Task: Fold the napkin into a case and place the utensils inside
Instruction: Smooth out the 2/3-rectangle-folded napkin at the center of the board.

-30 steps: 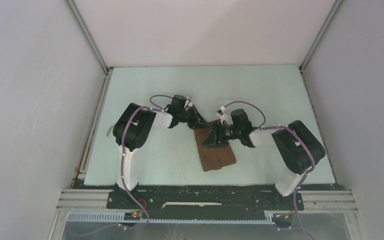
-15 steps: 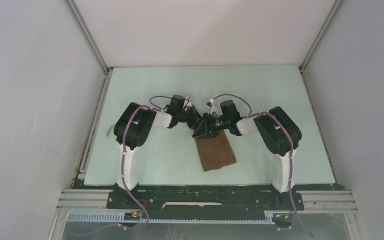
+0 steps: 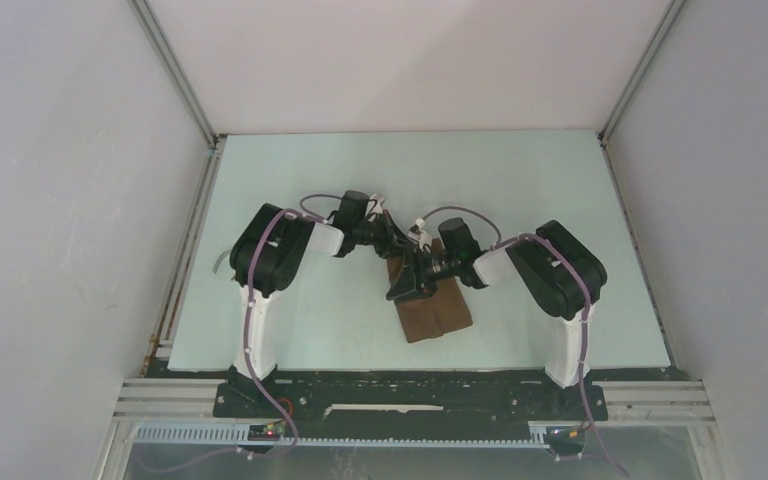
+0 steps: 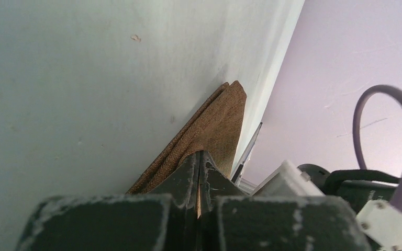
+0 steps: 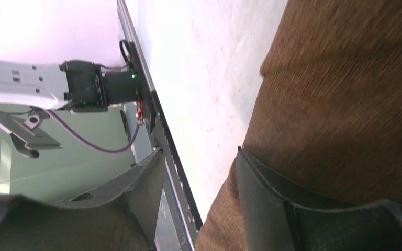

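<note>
The dark brown napkin (image 3: pixel 438 312) lies folded into a narrow strip on the table, its long side running away from the arm bases. My left gripper (image 3: pixel 396 252) sits at the strip's far left corner. In the left wrist view it (image 4: pixel 200 154) is shut, with a thin sliver of cloth between its fingers and the napkin (image 4: pixel 214 125) stretching beyond the tips. My right gripper (image 3: pixel 405 285) hovers open over the napkin's left edge. In the right wrist view it (image 5: pixel 199 151) has one finger (image 5: pixel 261 193) over the napkin (image 5: pixel 345 94) and nothing between its jaws. The utensils are out of view.
The pale green table (image 3: pixel 310 180) is boxed in by white walls with aluminium posts (image 3: pixel 175 80). A black rail (image 5: pixel 157 130) runs along the table's near edge. The two grippers stand close together above the napkin's far end.
The right arm has swung left across the napkin, then drawn a little nearer, its gripper now at the strip's left edge. The left gripper and the napkin have stayed put.
</note>
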Robot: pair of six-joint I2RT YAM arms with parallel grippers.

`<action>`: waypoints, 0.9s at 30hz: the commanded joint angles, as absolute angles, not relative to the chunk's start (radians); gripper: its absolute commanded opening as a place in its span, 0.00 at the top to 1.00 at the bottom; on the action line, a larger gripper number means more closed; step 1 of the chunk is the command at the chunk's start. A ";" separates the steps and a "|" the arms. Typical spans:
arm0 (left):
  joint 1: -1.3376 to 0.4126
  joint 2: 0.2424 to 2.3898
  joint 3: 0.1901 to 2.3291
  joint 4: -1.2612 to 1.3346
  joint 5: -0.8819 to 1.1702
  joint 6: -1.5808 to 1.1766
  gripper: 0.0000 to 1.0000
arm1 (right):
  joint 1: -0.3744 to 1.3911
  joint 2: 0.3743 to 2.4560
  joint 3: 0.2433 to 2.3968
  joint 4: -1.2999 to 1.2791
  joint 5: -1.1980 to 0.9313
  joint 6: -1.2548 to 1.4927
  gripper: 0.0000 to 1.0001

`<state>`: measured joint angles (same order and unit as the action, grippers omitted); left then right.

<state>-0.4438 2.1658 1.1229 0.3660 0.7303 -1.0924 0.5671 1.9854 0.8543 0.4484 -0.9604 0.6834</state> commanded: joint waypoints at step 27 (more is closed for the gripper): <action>-0.436 2.219 1.150 0.313 0.672 -1.074 1.00 | 0.718 1.560 0.521 0.314 -0.855 0.643 0.37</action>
<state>-0.4416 2.1841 1.1393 0.3721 0.7513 -1.1000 0.6853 1.6741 0.5278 0.4511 -0.8989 0.7071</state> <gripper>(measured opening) 0.003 0.616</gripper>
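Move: Just inside the napkin's left long edge, the right hand has the napkin's middle about 3 cm back, 5 cm to its right and 3 cm below. The napkin's near-left corner is some 15 cm straight back, its near-right corner roughly 11 cm back and 16 cm right, and the left fingertips are about 8 cm ahead. From the left hand, the napkin's middle lies 11 cm back, 4 cm right and 2 cm below. Sweeping back about 10 cm and a little to its right, the right hand keeps its half-open fingers low, one still pressing on the napkin, and smooths along the left long edge towards the near-left corner. It pauses near the end, then rises about 1 cm. The left hand's shut fingers keep holding down the far end. ##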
